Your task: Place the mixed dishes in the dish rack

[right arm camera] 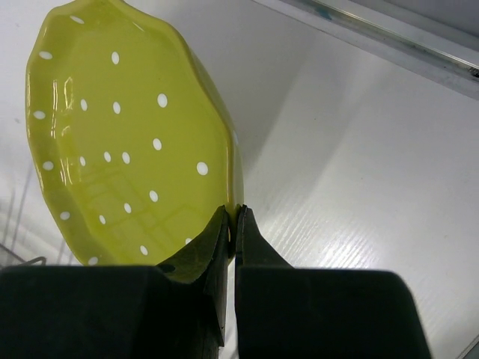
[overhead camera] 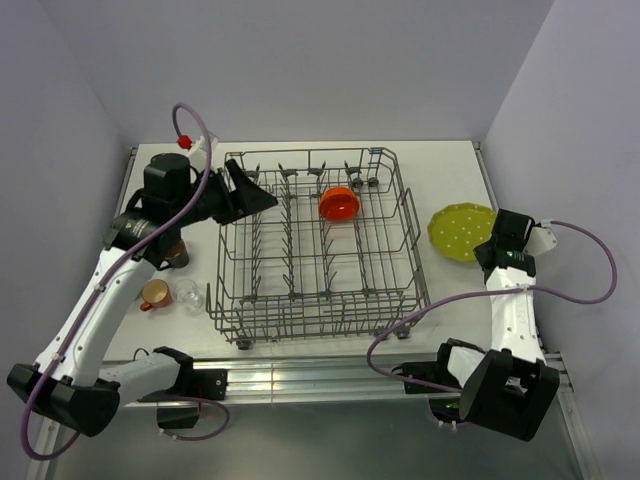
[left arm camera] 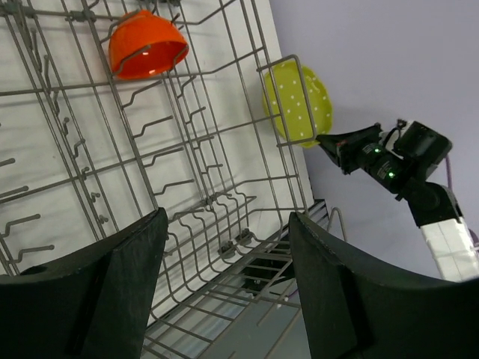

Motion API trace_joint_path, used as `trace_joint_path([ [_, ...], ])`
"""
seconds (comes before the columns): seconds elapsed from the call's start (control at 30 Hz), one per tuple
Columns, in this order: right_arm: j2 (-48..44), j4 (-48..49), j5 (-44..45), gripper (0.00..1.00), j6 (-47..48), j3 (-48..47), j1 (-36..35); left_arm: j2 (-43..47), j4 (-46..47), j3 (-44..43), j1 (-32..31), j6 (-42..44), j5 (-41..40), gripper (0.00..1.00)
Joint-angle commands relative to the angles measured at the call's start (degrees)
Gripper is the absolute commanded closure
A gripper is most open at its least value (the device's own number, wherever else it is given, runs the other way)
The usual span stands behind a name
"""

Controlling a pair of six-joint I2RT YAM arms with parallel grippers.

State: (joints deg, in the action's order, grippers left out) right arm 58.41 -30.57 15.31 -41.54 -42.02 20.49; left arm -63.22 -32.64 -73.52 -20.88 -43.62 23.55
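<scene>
The grey wire dish rack [overhead camera: 412, 240] fills the middle of the table, with an orange bowl [overhead camera: 339, 203] lying on its side among the far tines. My left gripper [overhead camera: 262, 195] hovers open over the rack's far left corner, nothing between its fingers [left arm camera: 120, 269]. To the right of the rack, my right gripper [overhead camera: 490, 245] is shut on the rim of the yellow-green scalloped plate [overhead camera: 461, 230], which is tilted up off the tabletop [right arm camera: 127, 134]. A small orange handled cup [overhead camera: 155, 294] and a clear glass [overhead camera: 188, 294] stand left of the rack. The dark brown mug [overhead camera: 176, 250] is half hidden behind my left arm.
The left wrist view looks through the rack [left arm camera: 224, 134] to the bowl [left arm camera: 147, 43], the plate [left arm camera: 298, 101] and the right arm's wrist [left arm camera: 389, 161]. Grey walls close in the table on the left, back and right. A metal rail [overhead camera: 300, 380] runs along the near edge.
</scene>
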Motion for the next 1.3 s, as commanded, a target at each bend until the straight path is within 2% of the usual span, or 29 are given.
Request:
trace_joint_path([
  [0.0,-4.97,5.17,0.6,1.0,-3.11,-6.58,-0.36,-2.07,0.74,-4.0,-2.23,1.25,-1.58,0.28],
  [0.33,-8.66,0.16,0.69,1.0,-3.46,-13.78,-0.28,-8.23,1.79,-10.41,-8.03,0.46,-1.66,0.28],
  [0.83,-12.62,-5.38,-2.39,1.0,-3.11,-25.03,-0.28,-15.0,4.6,-11.56,-12.51,-0.07,-0.96,0.27],
  [1.1,-12.45,-7.57,-8.18,1.0,-2.93,-29.52,-1.24,-18.95,10.92,-11.91,-12.78,-1.38,5.36,0.26],
  [1.27,-11.83,-8.45,-9.16,1.0,-2.41,-31.45,-5.01,-21.85,14.1,-13.32,-12.78,-2.53,8.61,0.25],
])
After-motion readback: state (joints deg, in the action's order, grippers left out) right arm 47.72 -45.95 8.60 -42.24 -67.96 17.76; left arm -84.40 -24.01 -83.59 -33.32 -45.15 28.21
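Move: The right hand already holds the green plate by its near rim, the plate's middle about 8 cm ahead and 5 cm left; the dish rack's middle lies some 46 cm left, 9 cm farther out, 5 cm lower. From the open left hand the plate is roughly 54 cm right, 7 cm ahead and 22 cm below, and the red bowl 19 cm right, 18 cm ahead, 28 cm below. Right hand keeps pinching and raises the plate about 19 cm while the open left crosses 12 cm right towards it. ##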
